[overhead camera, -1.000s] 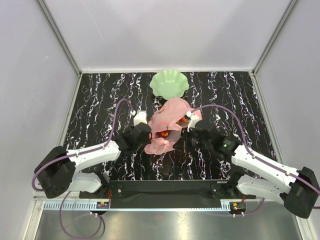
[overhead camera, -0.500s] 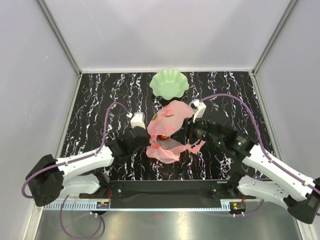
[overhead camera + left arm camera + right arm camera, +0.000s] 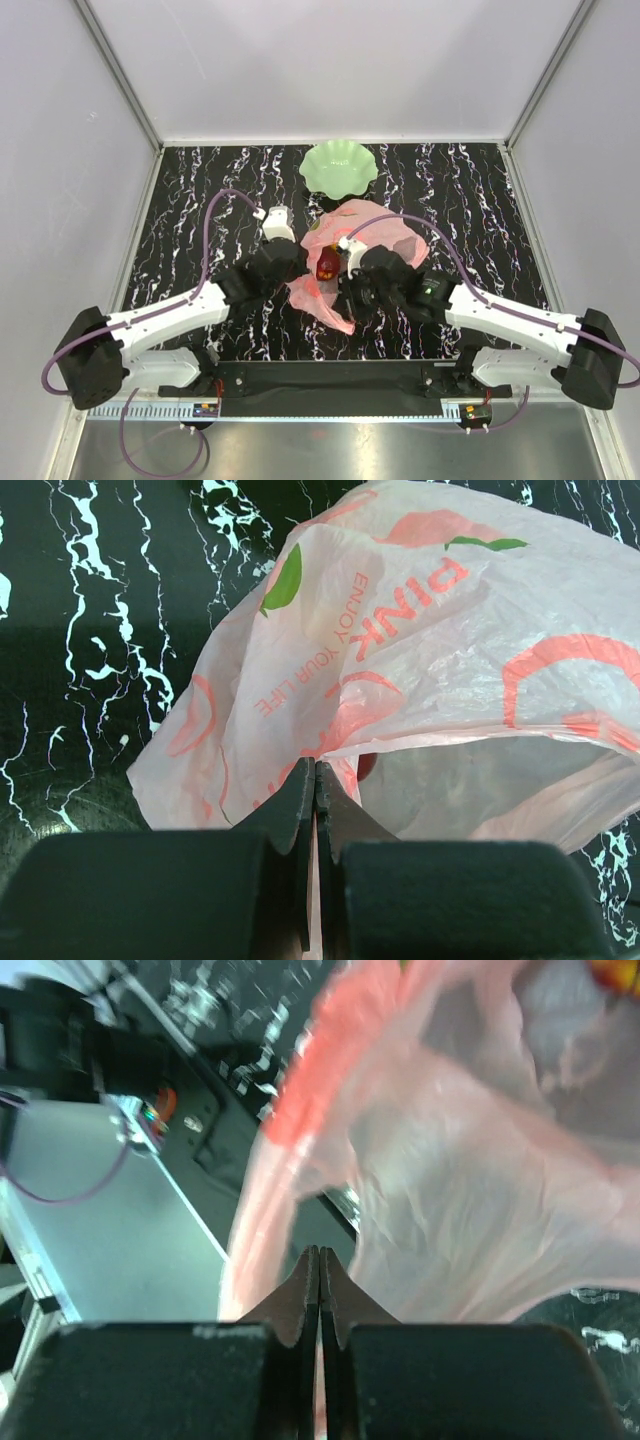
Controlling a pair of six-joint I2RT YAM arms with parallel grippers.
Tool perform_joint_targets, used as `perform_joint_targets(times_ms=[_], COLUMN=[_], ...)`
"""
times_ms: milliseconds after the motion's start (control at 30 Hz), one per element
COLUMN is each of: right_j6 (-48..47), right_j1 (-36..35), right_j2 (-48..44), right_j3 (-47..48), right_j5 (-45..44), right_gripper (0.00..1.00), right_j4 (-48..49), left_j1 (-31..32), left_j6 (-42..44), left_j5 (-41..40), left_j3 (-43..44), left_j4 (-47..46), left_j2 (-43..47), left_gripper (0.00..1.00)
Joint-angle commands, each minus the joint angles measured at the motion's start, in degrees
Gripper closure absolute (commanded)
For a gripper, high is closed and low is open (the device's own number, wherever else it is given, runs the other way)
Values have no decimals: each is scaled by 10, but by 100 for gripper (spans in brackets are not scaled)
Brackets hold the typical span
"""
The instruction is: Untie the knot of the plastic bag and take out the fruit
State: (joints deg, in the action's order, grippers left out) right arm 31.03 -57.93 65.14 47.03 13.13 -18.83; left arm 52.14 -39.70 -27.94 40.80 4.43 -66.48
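The pink plastic bag lies in the middle of the table, its mouth pulled wide between my two grippers. A dark red fruit shows inside the mouth. My left gripper is at the bag's left edge. In the left wrist view that gripper is shut on the bag's film, with a bit of red fruit just beyond. My right gripper is at the bag's near flap. In the blurred right wrist view it is shut with pink film of the bag between its fingers.
A green scalloped dish stands at the back of the table, just beyond the bag. Grey walls close in the left, right and far sides. The arms' base rail runs along the near edge.
My right gripper opened, moved left and nearer to the bag's near flap, then shut again. The bag's mouth has spread and the dark red fruit now shows more.
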Motion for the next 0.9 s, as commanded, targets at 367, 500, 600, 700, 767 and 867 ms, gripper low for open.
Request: perform_joint_targets(times_ms=[367, 500, 600, 700, 767, 867], right_j6=[-4, -4, -11, -18, -20, -16], right_j1=[-10, -10, -10, -10, -10, -10], right_j2=[79, 112, 142, 187, 204, 237], right_j3=[89, 83, 91, 114, 131, 148], right_j5=[-262, -320, -328, -314, -312, -346], right_gripper=[55, 33, 26, 24, 24, 17], right_j4=[-45, 5, 34, 47, 51, 46], left_j1=[7, 7, 6, -6, -25, -34], left_j6=[-6, 5, 37, 77, 92, 98], left_j5=[-10, -26, -54, -69, -54, -37], left_j3=[-48, -40, -11, 19, 23, 17], left_j4=[-34, -25, -10, -5, -11, -33], left_j2=[-16, 3, 7, -22, -45, -55], left_gripper=[100, 100, 100, 100, 100, 100])
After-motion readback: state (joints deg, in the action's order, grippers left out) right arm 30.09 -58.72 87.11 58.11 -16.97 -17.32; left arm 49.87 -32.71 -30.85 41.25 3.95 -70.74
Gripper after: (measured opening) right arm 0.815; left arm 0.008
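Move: The red fruit in the open plastic bag lies about 16 cm ahead of the right gripper, 3 cm to its left and some 11 cm lower. The upper bag edge in the left gripper's fingers is about 14 cm ahead of the right gripper, 9 cm left and level with it. The green bowl stands some 42 cm straight ahead, 13 cm below. From the left gripper the fruit is about 4 cm ahead, 6 cm right and 11 cm down. Let go of the lower bag flap with the right gripper and send it forward about 11 cm, sinking some 5 cm, to the bag's mouth and the red fruit. Open the fingers wide on the way, turning clockwise some 20 degrees and tipping them further down. Keep the upper bag edge pinched in the left gripper, dipping about 5 cm, then rising and easing forward. ##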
